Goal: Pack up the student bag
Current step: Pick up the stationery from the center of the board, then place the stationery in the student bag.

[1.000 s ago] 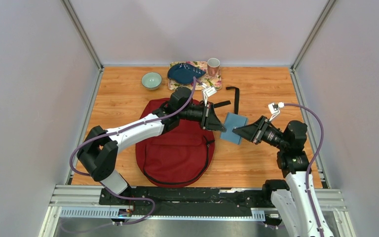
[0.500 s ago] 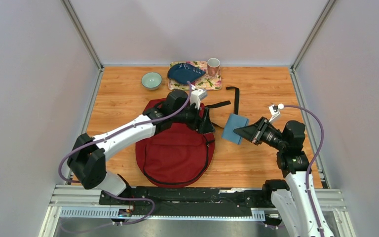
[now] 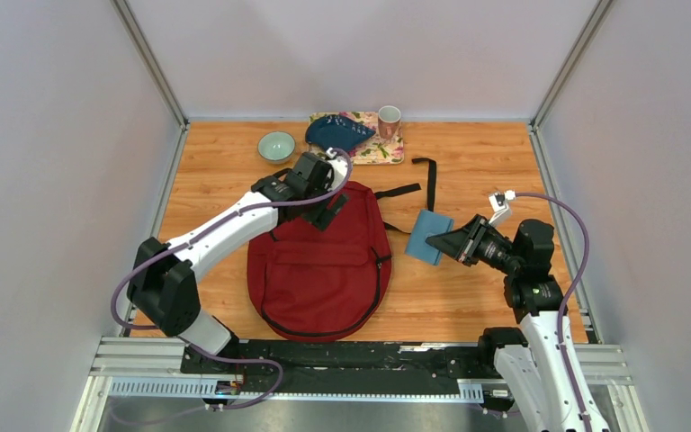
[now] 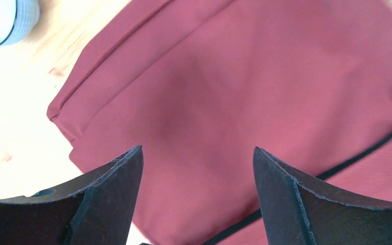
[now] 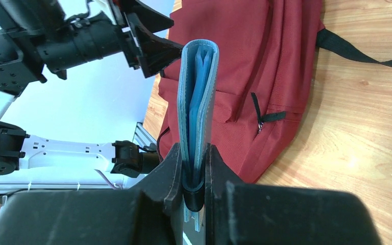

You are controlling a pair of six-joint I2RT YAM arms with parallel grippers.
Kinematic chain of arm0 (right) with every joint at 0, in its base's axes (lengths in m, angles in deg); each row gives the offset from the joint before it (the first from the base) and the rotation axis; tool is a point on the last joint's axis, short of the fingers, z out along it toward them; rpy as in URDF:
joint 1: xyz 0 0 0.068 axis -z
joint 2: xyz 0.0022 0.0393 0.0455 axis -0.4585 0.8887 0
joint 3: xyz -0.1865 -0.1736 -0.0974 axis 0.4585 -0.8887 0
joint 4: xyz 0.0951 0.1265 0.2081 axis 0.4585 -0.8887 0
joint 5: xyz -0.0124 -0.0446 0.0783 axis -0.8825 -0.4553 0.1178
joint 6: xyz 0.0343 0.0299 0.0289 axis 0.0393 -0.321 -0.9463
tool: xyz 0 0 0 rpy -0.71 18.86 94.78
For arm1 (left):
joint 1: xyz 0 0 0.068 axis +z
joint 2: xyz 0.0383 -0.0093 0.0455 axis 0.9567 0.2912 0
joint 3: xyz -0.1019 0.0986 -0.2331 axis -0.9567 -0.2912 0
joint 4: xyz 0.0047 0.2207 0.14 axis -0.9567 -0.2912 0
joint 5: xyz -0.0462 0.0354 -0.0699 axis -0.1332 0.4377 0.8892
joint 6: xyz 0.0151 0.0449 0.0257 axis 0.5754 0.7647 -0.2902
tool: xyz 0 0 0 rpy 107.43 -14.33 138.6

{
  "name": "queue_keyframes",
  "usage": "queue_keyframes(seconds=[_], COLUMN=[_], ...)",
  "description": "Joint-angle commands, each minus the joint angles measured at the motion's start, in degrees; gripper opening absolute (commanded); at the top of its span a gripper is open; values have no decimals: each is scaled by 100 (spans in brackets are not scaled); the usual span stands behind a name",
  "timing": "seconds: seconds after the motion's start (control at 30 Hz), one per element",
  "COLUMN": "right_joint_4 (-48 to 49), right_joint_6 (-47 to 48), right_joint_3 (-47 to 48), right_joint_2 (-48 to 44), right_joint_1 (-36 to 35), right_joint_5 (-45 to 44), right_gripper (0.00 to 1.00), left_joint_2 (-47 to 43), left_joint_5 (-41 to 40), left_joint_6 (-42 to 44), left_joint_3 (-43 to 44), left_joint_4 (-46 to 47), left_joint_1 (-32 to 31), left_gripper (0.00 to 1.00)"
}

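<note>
The student bag (image 3: 324, 265), a large dark red backpack, lies flat on the table and shows in the left wrist view (image 4: 235, 87) and the right wrist view (image 5: 275, 61). My left gripper (image 3: 328, 212) hovers open over the bag's upper part with nothing between its fingers (image 4: 198, 149). My right gripper (image 3: 434, 240) is shut on a folded blue wallet (image 3: 429, 234), held flat above the table to the right of the bag. In the right wrist view the wallet (image 5: 198, 97) shows edge-on between the closed gripper (image 5: 191, 150).
A teal bowl (image 3: 276, 146) sits behind the bag on the left. A floral tray (image 3: 385, 151) at the back holds a dark blue pouch (image 3: 335, 132) and a pink cup (image 3: 389, 118). The bag's black strap (image 3: 428, 180) trails toward the back right.
My left gripper opened, let go of the blue wallet and swung back left over the bag's top. My right gripper closed on the wallet and holds it alone.
</note>
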Motion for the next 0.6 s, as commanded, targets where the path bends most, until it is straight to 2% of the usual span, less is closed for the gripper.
queue_keyframes(seconds=[0.0,0.2,0.4,0.57], right_joint_4=[187,161,222,275], right_joint_6=[73,143,169,213], right_joint_3=[25,-19,-80,-89], right_joint_2=[-24,-33,63,142], right_joint_1=[-6,-15,-6,-15], right_joint_5=[2,28,90,99], right_gripper=[0,0,0,0], left_joint_2=[231,48,-216,-480], left_joint_5=[-785,-689,-136,734], left_joint_6=[999,1017,1201,1413], left_joint_3=[51,-440,-749,-916], left_joint_4=[-531,-435,-531,-637], left_joint_1=[47,161,328,389], left_gripper=[86,86,86,85])
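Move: The zip end at the far left edge of the red backpack, which the left hand seems to be going for, lies about 12 cm to that hand's left, some 2 cm ahead and 12 cm below. The backpack's middle is roughly 5 cm back, 2 cm left and equally low; the green bowl stands some 28 cm ahead and 14 cm left, 14 cm down. From the right hand, the zip end is about 13 cm ahead, 37 cm left and 18 cm below. Already wide open, the left hand swings about 5 cm left and sinks some 4 to 5 cm over the backpack's upper front towards the zip end, easing back about 2 cm late on, while its left side rolls up by some 10 to 15 degrees. The right hand stays put with the blue notebook still pinched upright between its fingers; the left fingers come close to the red cloth, though contact can't be seen. ##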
